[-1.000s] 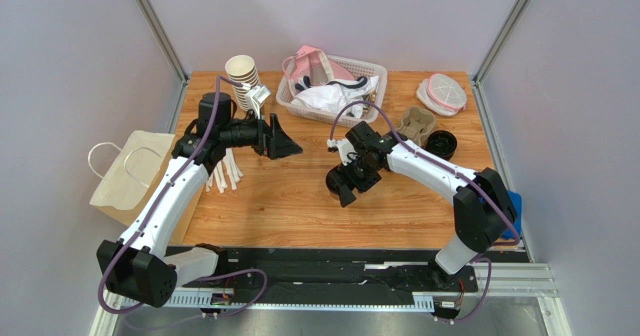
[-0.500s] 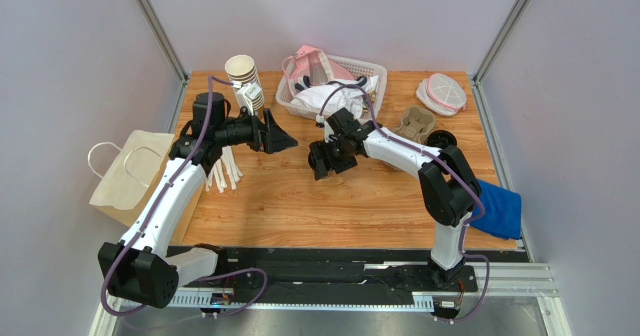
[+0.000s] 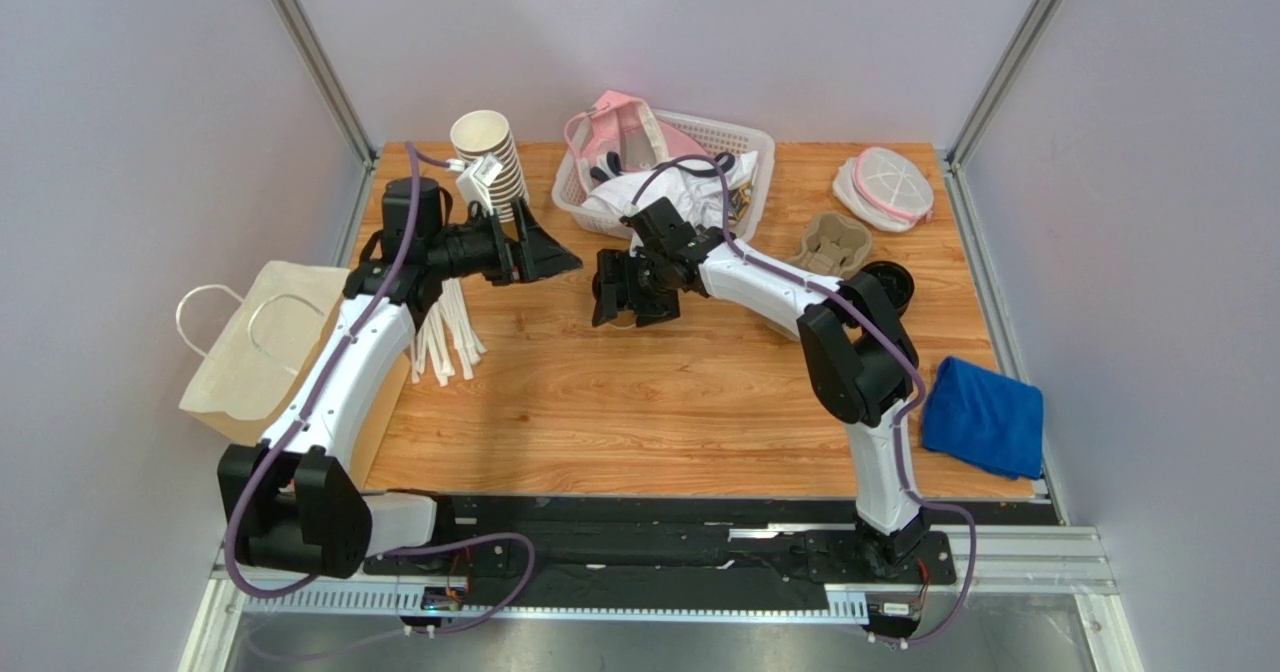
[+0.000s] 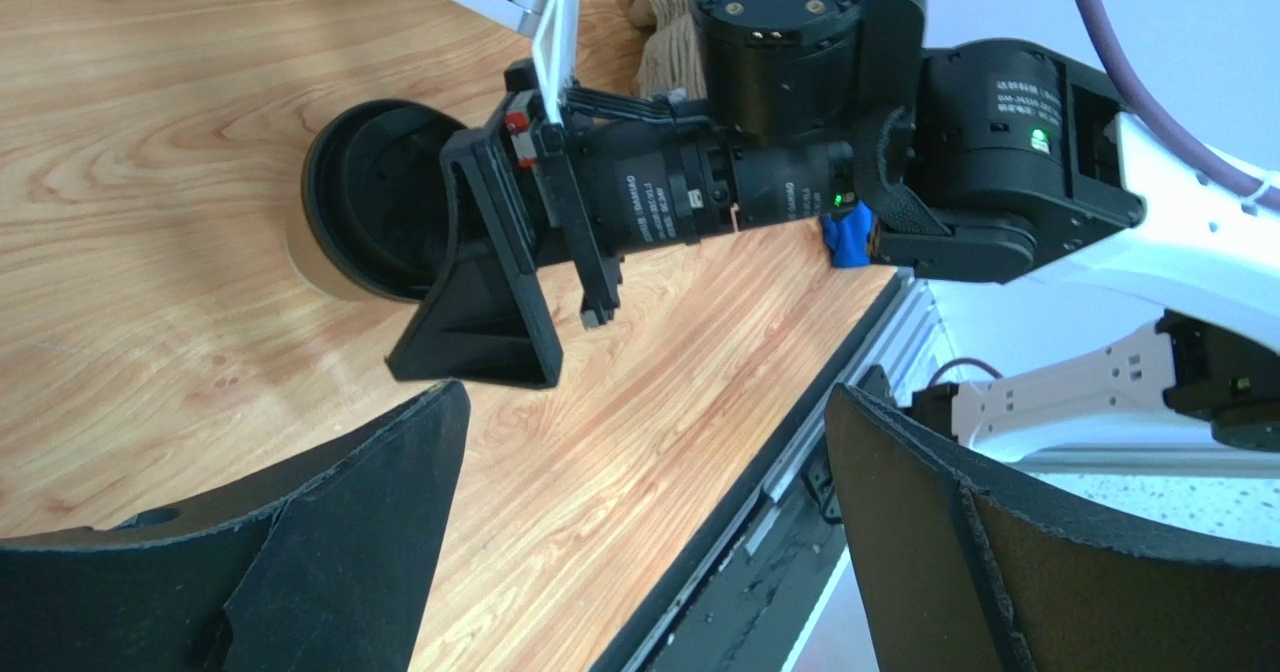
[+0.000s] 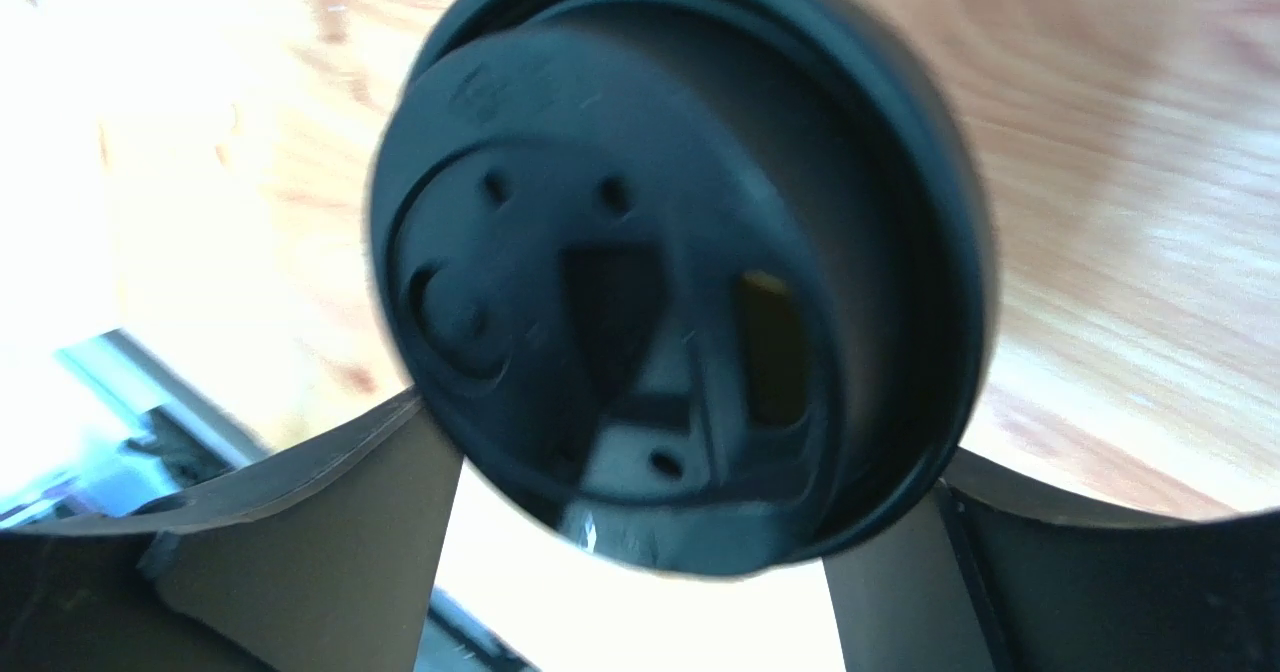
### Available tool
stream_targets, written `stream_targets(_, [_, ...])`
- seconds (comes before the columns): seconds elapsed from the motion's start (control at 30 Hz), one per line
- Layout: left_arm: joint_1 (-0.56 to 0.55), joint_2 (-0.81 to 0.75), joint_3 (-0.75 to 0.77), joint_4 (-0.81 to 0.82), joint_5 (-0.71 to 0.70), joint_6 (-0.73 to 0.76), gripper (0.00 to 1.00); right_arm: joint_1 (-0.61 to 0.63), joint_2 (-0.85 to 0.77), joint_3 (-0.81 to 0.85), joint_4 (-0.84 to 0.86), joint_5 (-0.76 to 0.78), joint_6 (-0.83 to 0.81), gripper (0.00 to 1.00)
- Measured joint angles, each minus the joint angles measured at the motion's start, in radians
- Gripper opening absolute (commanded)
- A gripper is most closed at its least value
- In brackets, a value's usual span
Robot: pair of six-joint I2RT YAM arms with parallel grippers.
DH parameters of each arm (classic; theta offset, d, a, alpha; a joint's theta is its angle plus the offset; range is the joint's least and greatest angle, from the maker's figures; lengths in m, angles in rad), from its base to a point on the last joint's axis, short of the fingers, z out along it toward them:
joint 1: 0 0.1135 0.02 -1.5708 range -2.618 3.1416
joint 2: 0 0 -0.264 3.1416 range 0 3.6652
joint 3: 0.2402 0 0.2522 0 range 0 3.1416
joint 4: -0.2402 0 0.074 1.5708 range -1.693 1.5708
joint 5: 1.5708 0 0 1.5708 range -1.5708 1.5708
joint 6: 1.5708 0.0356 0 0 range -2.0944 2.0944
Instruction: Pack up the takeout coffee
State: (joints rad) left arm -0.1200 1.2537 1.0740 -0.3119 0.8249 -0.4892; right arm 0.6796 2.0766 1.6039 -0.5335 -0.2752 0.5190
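The takeout coffee is a kraft-brown cup with a black lid (image 4: pixel 365 201). My right gripper (image 3: pixel 615 294) is shut on it, left of the table's centre. The top view hides the cup under that gripper. In the right wrist view the black lid (image 5: pixel 676 252) fills the space between my two fingers (image 5: pixel 301 507). My left gripper (image 3: pixel 550 254) is open and empty, a short way left of the cup and pointing at it. In the left wrist view its gripper (image 4: pixel 646 402) frames bare wood, with the held cup beyond.
A kraft paper bag (image 3: pixel 263 350) lies at the left edge. A stack of lidless cups (image 3: pixel 489 155) and white stirrers (image 3: pixel 446 339) are behind my left arm. At the back are a white basket (image 3: pixel 751 147), a pulp cup carrier (image 3: pixel 834 245) and a loose black lid (image 3: pixel 887 285); a blue cloth (image 3: pixel 984 417) lies at the right edge.
My right arm has swung left and toward the back with the cup in its grip, closing on the left gripper. My left gripper has drawn back slightly to the left.
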Motion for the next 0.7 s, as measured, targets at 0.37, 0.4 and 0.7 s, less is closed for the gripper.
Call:
stream_targets(0.37, [0.035, 0.121, -0.001, 0.164, 0.043, -0.116, 0.65, -0.035, -0.212, -0.12, -0.045, -0.19, -0.077, 0.79])
stream_targets(0.4, [0.035, 0.129, -0.005, 0.183, 0.048, -0.124, 0.59, -0.054, -0.256, -0.153, -0.06, -0.225, -0.102, 0.77])
stream_targets(0.7, [0.021, 0.269, -0.064, 0.371, 0.111, -0.236, 0.05, -0.23, -0.296, -0.114, -0.051, -0.435, -0.141, 0.07])
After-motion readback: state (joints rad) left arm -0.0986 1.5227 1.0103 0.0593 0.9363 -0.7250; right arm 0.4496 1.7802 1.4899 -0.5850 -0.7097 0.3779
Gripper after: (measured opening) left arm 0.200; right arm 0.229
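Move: Around the lidded coffee cup, the open right fingers still flank it; its middle lies about 1 cm left of that hand and 3 cm below, level fore and aft. From the same hand the cardboard cup tray stands some 25 cm right and 4 cm ahead, the basket 16 cm ahead and 6 cm right, the white straws 21 cm left and 2 cm back. From the left hand the cup lies roughly 4 cm ahead, 8 cm right and 21 cm below. Rising clear of the coffee cup by about 12 cm, the right hand comes free with its fingers wide, easing back and then forward again as it swings some 6 cm right, tips its fingers up towards level and shuts them most of the way. Meanwhile the empty left hand moves forward and then down towards the cup, about 5 cm each way, closing almost fully on nothing. ##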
